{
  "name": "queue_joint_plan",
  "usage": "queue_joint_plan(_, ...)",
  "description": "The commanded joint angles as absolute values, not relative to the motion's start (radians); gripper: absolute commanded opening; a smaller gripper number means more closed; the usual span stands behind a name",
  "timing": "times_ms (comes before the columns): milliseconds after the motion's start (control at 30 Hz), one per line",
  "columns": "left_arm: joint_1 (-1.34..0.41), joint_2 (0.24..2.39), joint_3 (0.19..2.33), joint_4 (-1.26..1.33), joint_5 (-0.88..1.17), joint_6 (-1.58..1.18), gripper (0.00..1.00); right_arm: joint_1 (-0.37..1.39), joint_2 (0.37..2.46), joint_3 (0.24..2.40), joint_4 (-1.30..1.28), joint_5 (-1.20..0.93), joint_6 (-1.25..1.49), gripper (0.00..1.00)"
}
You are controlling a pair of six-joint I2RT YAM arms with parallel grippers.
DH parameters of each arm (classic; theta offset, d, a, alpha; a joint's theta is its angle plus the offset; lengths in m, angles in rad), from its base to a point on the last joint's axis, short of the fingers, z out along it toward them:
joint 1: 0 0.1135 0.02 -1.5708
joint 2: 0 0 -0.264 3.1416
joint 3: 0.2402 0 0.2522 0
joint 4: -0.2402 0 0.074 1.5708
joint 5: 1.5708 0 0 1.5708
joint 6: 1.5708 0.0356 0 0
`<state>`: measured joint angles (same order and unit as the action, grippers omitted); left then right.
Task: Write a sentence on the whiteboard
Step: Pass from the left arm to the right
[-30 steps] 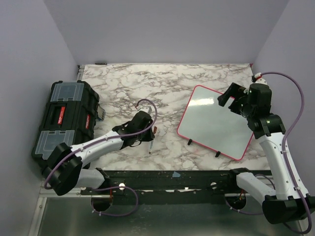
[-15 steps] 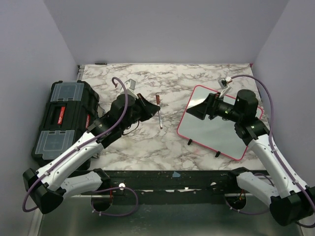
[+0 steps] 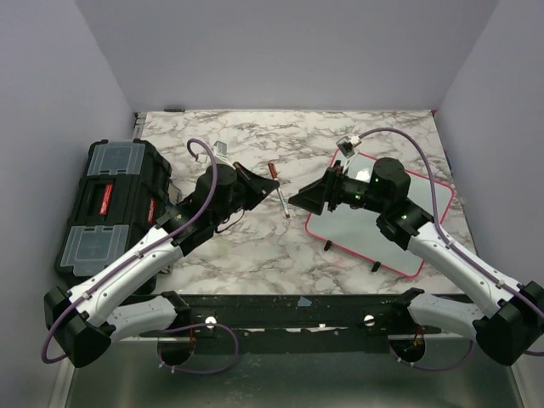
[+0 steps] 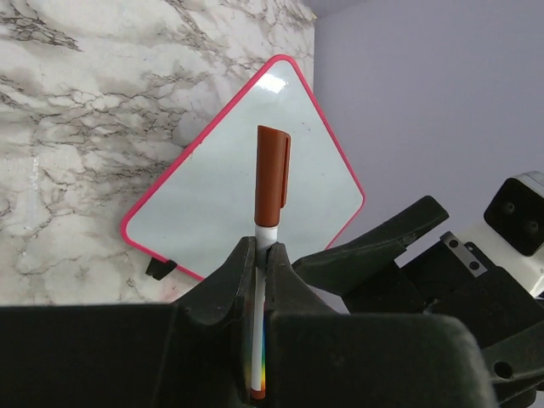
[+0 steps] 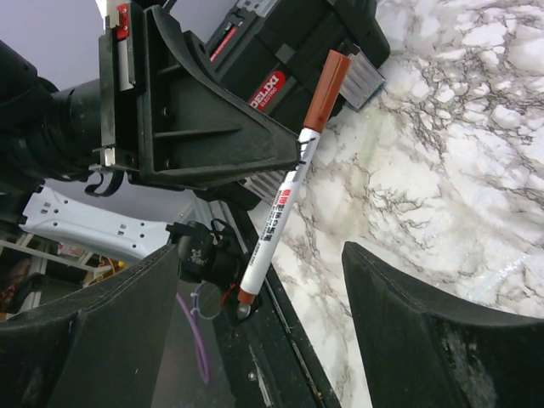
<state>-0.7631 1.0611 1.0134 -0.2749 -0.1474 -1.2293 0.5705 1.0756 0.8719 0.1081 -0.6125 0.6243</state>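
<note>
My left gripper [image 3: 274,189] [image 4: 263,251] is shut on a white marker [image 3: 280,190] [image 4: 259,314] [image 5: 285,200] with a red-brown cap [image 4: 270,170] [image 5: 327,81], and holds it above the table's middle. My right gripper [image 3: 294,201] [image 5: 262,251] is open and faces it from the right. The marker's tail end lies just in front of the right fingers [image 5: 102,331] without touching them. The whiteboard [image 3: 387,217] [image 4: 221,200], pink-framed, lies flat on the right under the right arm. Its surface is blank, so the sentence is out of view.
A black toolbox [image 3: 110,208] [image 5: 289,47] stands at the table's left edge. The marble table [image 3: 255,136] is walled at the back and sides. A black rail [image 3: 297,310] runs along the near edge. The board's two black feet [image 3: 328,246] point towards the rail.
The left arm lifted the marker off the table and carried it almost straight up. The right arm swung left from the board's far corner to the marker, its jaws narrowing slightly.
</note>
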Motion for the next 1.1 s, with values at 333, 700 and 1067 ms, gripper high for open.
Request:
queue_joint_plan(333, -0.789, 1.014, 0.946, -0.165, -0.234, -1.327, 0.0, 0.713, 1.206, 0.935, 0.141, -0.435, 0.638, 0.55)
queue_joint_plan(700, -0.792, 0.943, 0.938, -0.23, -0.223, -1.129, 0.45, 0.718, 1.184, 0.995, 0.018, -0.406, 0.549, 0.01)
queue_joint_plan(1067, -0.505, 0.74, 0.898, -0.285, 0.259, -0.684, 0.95, 0.717, 1.185, 1.098, -0.155, -0.608, 0.403, 0.01)
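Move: The marker is pinched just below its cap in the left fingers, its middle only about 1 cm back, 1 cm right and 1 cm below that hand point. From the open right hand the marker's middle lies some 4 cm left, 1 cm ahead and 2 cm lower; the left fingertips are about 5 cm left and 2 cm ahead of the right hand, at its height. The whiteboard lies about 21 cm to its right, 6 cm ahead and 29 cm below. While the left hand holds the marker almost still, the right hand slides its open fingers about 4 cm to the left and 3 cm down around the lower part of the white barrel, below the left fingers, and shuts on it. Then the left fingers open wide and let go, and that hand draws off to the left, up and somewhat back, about 5 cm leftward with its fingertips tipping up nearly 20 degrees, as the right hand keeps its pinch and rises some 3 cm. ##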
